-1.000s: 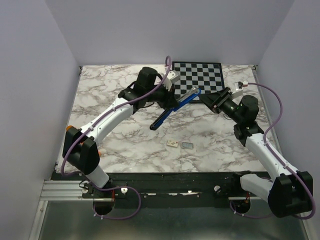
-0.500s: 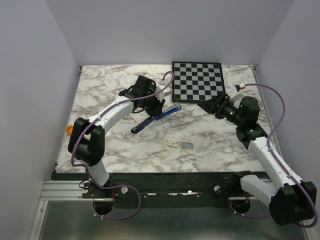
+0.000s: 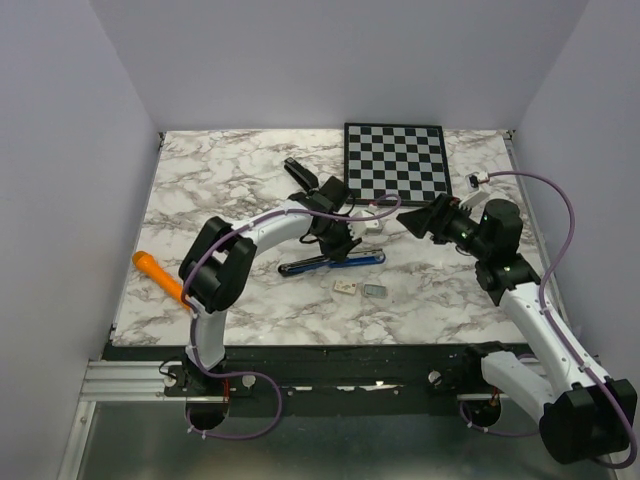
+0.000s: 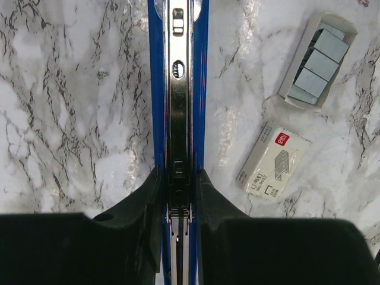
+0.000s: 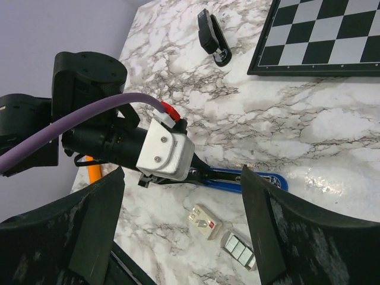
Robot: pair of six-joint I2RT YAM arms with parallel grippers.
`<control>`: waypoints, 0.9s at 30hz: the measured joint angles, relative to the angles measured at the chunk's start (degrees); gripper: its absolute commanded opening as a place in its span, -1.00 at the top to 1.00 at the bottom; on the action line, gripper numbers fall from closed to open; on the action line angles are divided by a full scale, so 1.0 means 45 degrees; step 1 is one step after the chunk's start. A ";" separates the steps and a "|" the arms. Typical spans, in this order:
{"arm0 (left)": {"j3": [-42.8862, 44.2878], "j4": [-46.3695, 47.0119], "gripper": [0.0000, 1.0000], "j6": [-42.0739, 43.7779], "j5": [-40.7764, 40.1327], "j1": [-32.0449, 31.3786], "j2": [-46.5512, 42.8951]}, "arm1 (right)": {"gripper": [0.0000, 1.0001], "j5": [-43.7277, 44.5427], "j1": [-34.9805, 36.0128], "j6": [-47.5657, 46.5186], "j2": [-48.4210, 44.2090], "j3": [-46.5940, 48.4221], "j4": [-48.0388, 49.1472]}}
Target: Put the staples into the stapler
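The blue stapler (image 3: pixel 333 262) lies on the marble table (image 3: pixel 220 190), opened, its metal channel (image 4: pixel 178 89) facing up. My left gripper (image 3: pixel 337 250) is shut on the stapler's sides (image 4: pixel 178 181) near its middle. The staples (image 3: pixel 375 290) are silvery-grey blocks in a small open tray (image 4: pixel 314 59), just in front of the stapler, next to a tiny white box (image 3: pixel 346 287) (image 4: pixel 274 163). My right gripper (image 3: pixel 415 218) hovers open, right of the stapler. In its wrist view the fingers (image 5: pixel 98 228) frame the box (image 5: pixel 205 221) and the staples (image 5: pixel 240 249) below.
A checkerboard (image 3: pixel 395 160) lies at the back centre-right. A black stapler-like object (image 3: pixel 300 172) sits behind the left arm. An orange tool (image 3: pixel 158 275) lies near the left front edge. Grey walls close in both sides of the table.
The left arm swung the blue stapler from raised near the checkerboard down flat onto the table, closer to the staples. The right gripper opened, let go of the stapler's far end and drew back.
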 measured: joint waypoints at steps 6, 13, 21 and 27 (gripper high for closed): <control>0.0335 -0.0078 0.09 0.0651 -0.0175 -0.0146 0.0461 | -0.73 -0.0005 0.0000 -0.0306 -0.0005 -0.0015 -0.0117; 0.0321 -0.0131 -0.39 0.0899 -0.1010 -0.0131 0.0437 | -0.75 -0.0005 0.0000 -0.0641 -0.0010 -0.0015 -0.0209; 0.0228 0.0588 -0.79 0.0685 -0.1486 0.0092 -0.0675 | -0.80 -0.0015 0.0000 -0.1214 -0.0160 -0.0015 -0.0651; 0.0437 0.2492 -0.88 -0.0797 -0.2545 0.1433 -0.1443 | -0.83 -0.0102 0.0024 -0.1588 -0.0321 -0.0015 -0.0767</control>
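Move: The opened blue stapler is pinched in the left fingers near its joint, just over the table; its middle lies about 2 cm left, 1 cm back and 1 cm below the hand point. The staple box is some 7 cm straight back, the open staple tray 8 cm back and 8 cm right. A black stapler stands about 22 cm ahead, 10 cm left. From the right hand, the blue stapler lies roughly 17 cm left, 1 cm back, 20 cm below. Ease the left gripper down about 1 cm with the blue stapler still pinched, then spread the fingers from narrow to almost fully open to let go of it. Once they are well apart, lift off with growing speed, forward some 10 cm and up about 8 cm, drifting slightly left towards the black stapler, while tipping the fingertips forward and turning the wrist some 15 degrees counter-clockwise. ##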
